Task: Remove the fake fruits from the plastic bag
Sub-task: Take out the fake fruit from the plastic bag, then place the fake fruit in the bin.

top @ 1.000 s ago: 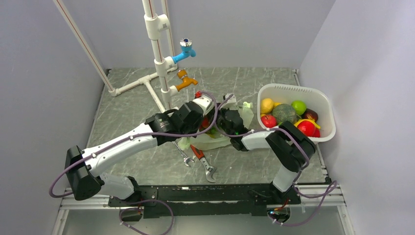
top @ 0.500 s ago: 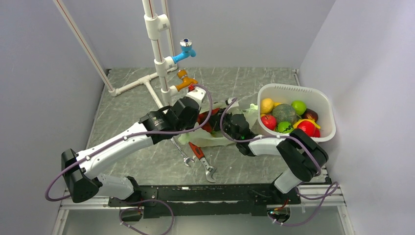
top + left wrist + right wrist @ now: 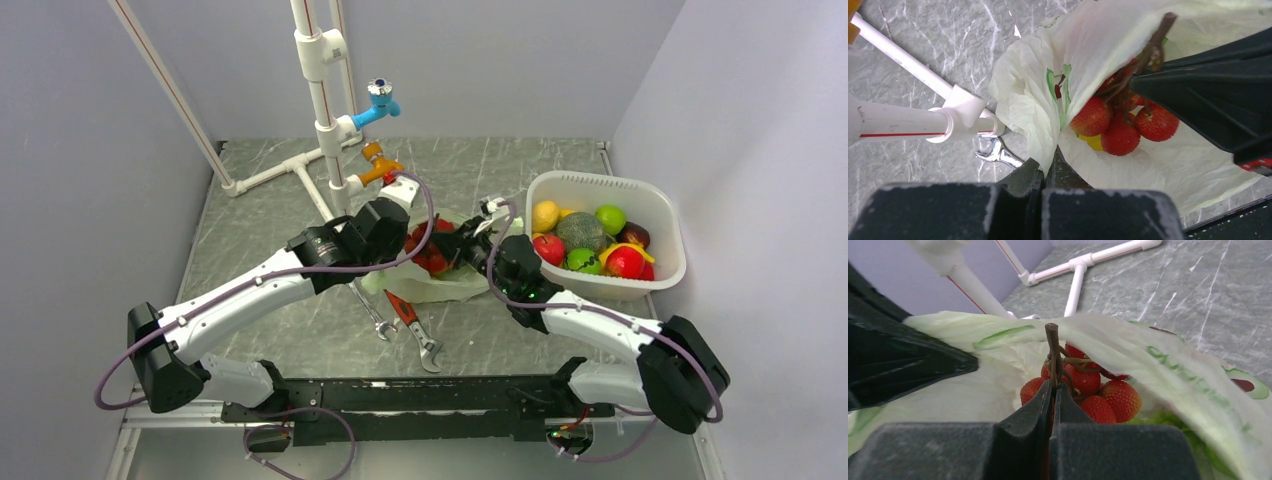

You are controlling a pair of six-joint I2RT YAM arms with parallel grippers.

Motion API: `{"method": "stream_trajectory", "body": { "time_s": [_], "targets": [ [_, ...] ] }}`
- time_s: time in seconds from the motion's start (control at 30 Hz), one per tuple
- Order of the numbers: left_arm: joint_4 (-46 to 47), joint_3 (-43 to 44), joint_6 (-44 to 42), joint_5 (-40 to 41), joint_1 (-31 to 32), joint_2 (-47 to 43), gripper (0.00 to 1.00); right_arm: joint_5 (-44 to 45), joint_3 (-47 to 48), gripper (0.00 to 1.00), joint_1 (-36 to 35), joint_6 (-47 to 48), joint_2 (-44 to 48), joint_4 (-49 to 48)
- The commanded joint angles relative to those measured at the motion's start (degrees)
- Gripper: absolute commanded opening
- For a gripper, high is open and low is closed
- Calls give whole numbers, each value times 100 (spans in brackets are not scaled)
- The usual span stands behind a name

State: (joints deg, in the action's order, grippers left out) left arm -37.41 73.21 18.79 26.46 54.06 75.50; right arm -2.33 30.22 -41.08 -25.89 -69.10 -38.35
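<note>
The plastic bag (image 3: 440,287) lies crumpled mid-table, pale green and translucent, with its mouth lifted. My left gripper (image 3: 402,242) is shut on the bag's rim (image 3: 1048,150) and holds that edge up. In the mouth hangs a bunch of red bumpy fake fruits (image 3: 431,254) on a brown stem (image 3: 1052,347). My right gripper (image 3: 1053,386) is shut on that stem, with the red fruits (image 3: 1100,397) just beyond its fingertips. From the left wrist view a yellow fruit (image 3: 1094,142) shows under the bunch (image 3: 1120,125), inside the bag (image 3: 1093,45).
A white tub (image 3: 600,181) at the right holds several fake fruits. Two wrenches (image 3: 418,328) lie just in front of the bag. A white pipe stand (image 3: 322,130) with a blue tap (image 3: 380,100) and an orange tap (image 3: 378,164) rises behind the left gripper.
The right arm's elbow has swung out low to the right while its gripper stayed at the bag mouth. The red bunch now shows more. The left gripper shifted slightly back-left, then held.
</note>
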Motion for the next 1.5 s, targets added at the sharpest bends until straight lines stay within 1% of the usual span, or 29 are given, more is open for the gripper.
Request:
{"method": "stream_trajectory", "body": {
  "time_s": [0.0, 0.07, 0.17, 0.23, 0.33, 0.43, 0.57, 0.7, 0.8, 1.0, 1.2, 1.3, 1.37, 1.47],
  "targets": [
    [119, 100, 94, 101, -41, 87, 0, -215, -104, 0, -29, 179, 520, 168],
    [103, 161, 103, 93, -44, 80, 0, -259, -226, 0, -28, 223, 536, 169],
    [403, 53, 35, -63, -39, -84, 0, -358, -340, 0, -32, 220, 561, 243],
    [371, 47, 62, -7, -37, -95, 0, -473, -396, 0, -35, 198, 652, 228],
    [212, 65, 129, -75, -43, 54, 0, -481, -307, 0, -34, 235, 837, 474],
    [117, -31, 254, -232, -45, 218, 0, -289, -150, 0, -32, 304, 1121, 832],
    [165, -270, 360, -257, -43, 214, 0, -2, 145, 0, -28, 423, 1535, 1263],
    [162, -323, 363, -262, -37, 146, 0, 594, 414, 0, -26, 460, 1931, 1616],
    [179, -379, 377, -284, -45, 122, 0, 969, 609, 0, -17, 475, 2104, 1738],
    [199, -508, 459, -435, -39, 140, 0, 1259, 1105, 0, -6, 461, 2274, 1918],
    [154, -579, 480, -363, -45, 118, 0, 1647, 1456, 0, -10, 758, 2639, 2187],
    [158, -617, 507, -364, -42, 110, 0, 2098, 1524, 0, -3, 919, 2831, 2459],
    [176, -640, 512, -369, -44, 96, 0, 2737, 1436, 0, -1, 958, 3013, 2497],
    [177, -666, 513, -384, -39, 66, 0, 3933, 1257, 0, -6, 961, 3310, 2477]
  ]
}}
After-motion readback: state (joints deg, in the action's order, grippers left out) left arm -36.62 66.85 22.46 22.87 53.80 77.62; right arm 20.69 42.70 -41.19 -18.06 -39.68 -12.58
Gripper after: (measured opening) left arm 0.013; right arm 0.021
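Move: My right hand already holds the red fruit bunch by its stem; the fruits sit about 3 cm ahead and 3 cm left of it, slightly below, in the bag mouth. The white basket's middle lies roughly 34 cm right, 5 cm ahead and 12 cm down, its red apple some 21 cm right and 3 cm ahead. The bag's middle is level with my left hand, 7 cm right and 10 cm below; that basket is 41 cm right and 6 cm ahead of it. Keeping the stem pinched, my right hand draws back about 3 cm with a short dip, then lifts nearly 20 cm and swings right towards the basket, tipping its fingers up and turning some 25 degrees clockwise. My left hand keeps its pinch on the bag rim and sinks about 5 cm, tilting slightly down. ##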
